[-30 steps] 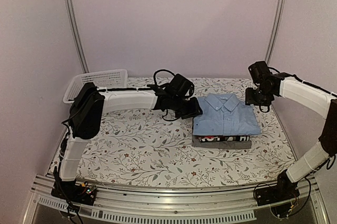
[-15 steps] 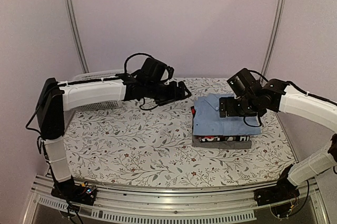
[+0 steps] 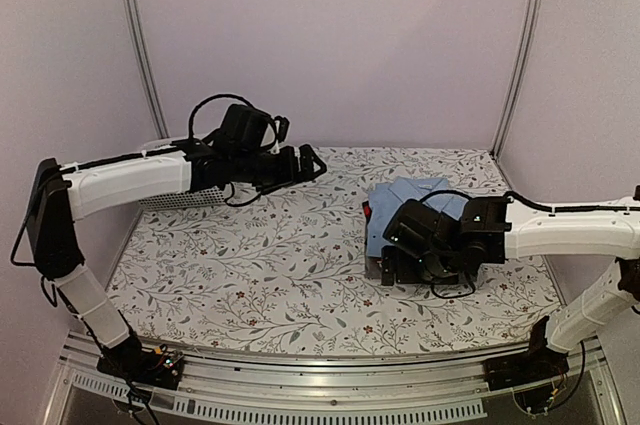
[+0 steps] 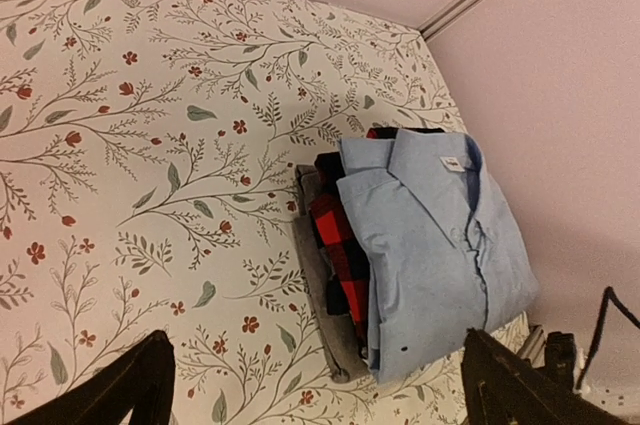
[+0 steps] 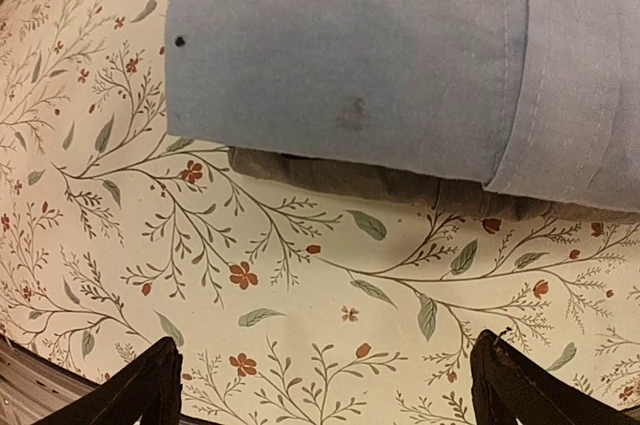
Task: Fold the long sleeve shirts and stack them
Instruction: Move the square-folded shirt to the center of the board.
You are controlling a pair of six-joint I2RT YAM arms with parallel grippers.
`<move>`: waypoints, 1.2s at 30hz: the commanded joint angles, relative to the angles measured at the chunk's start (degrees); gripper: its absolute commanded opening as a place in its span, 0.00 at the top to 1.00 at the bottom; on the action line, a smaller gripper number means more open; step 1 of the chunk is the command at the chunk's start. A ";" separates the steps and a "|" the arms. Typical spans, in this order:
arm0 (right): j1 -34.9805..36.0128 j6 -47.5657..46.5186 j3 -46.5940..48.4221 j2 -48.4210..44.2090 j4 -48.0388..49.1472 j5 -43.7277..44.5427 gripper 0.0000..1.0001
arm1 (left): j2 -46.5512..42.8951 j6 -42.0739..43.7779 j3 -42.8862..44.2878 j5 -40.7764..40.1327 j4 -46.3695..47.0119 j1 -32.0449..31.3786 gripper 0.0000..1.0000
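Observation:
The long sleeve shirts lie folded in one stack at the right of the table: a light blue button-up (image 4: 440,245) on top, a red-and-black plaid one (image 4: 340,235) under it, a grey one (image 4: 322,290) at the bottom. My left gripper (image 3: 312,163) hangs open high above the table, left of the stack, holding nothing; the left wrist view looks down between its fingers (image 4: 130,390) at the whole stack. My right gripper (image 3: 392,263) is open low over the stack's near edge. Its view shows the blue shirt (image 5: 380,55) and the grey edge (image 5: 330,177), with bare cloth between the jaws.
A white lattice basket (image 3: 175,201) sits at the back left, partly hidden behind my left arm. The floral tablecloth (image 3: 260,265) covers the table. Metal frame posts (image 3: 135,35) stand at the back corners, and pink walls close in on three sides.
Both grippers have opened wide. My left arm has risen and drawn back to the left, away from the stack. My right arm has swung from the stack's back right corner to over its near edge.

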 commanded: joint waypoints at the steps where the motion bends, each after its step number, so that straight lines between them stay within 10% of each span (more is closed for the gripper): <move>1: 0.82 7.83 -4.11 2.76 4.29 -3.39 0.01 | -3.75 1.56 -1.87 -0.05 0.71 1.01 0.00; 36: -12.59 4.79 -13.00 20.58 26.12 -2.21 0.01 | -10.13 1.12 -8.18 2.36 1.39 5.11 0.00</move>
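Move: The blue shirt lies on top of the stack, its middle about 14 cm ahead of the right hand, 4 cm to its right and 8 cm below; the near edge is only some 3 cm ahead. Under it the red-black shirt is about 15 cm ahead, 3 cm to the right and 10 cm down, and the grey shirt 14 cm ahead, 4 cm right, 12 cm down. From the left hand the blue shirt is about level, 24 cm right and 17 cm below. The wide-open right hand sinks about 11 cm in front of the stack, easing back a little at first, then swings into a low forward push of some 6 cm against the stack's near edge, its fingers slipping in at the bottom by the near left corner, while the wrist turns some 15 degrees clockwise. The left hand, open and empty, draws off about 5 cm to the left, away from the stack, then stays there. ##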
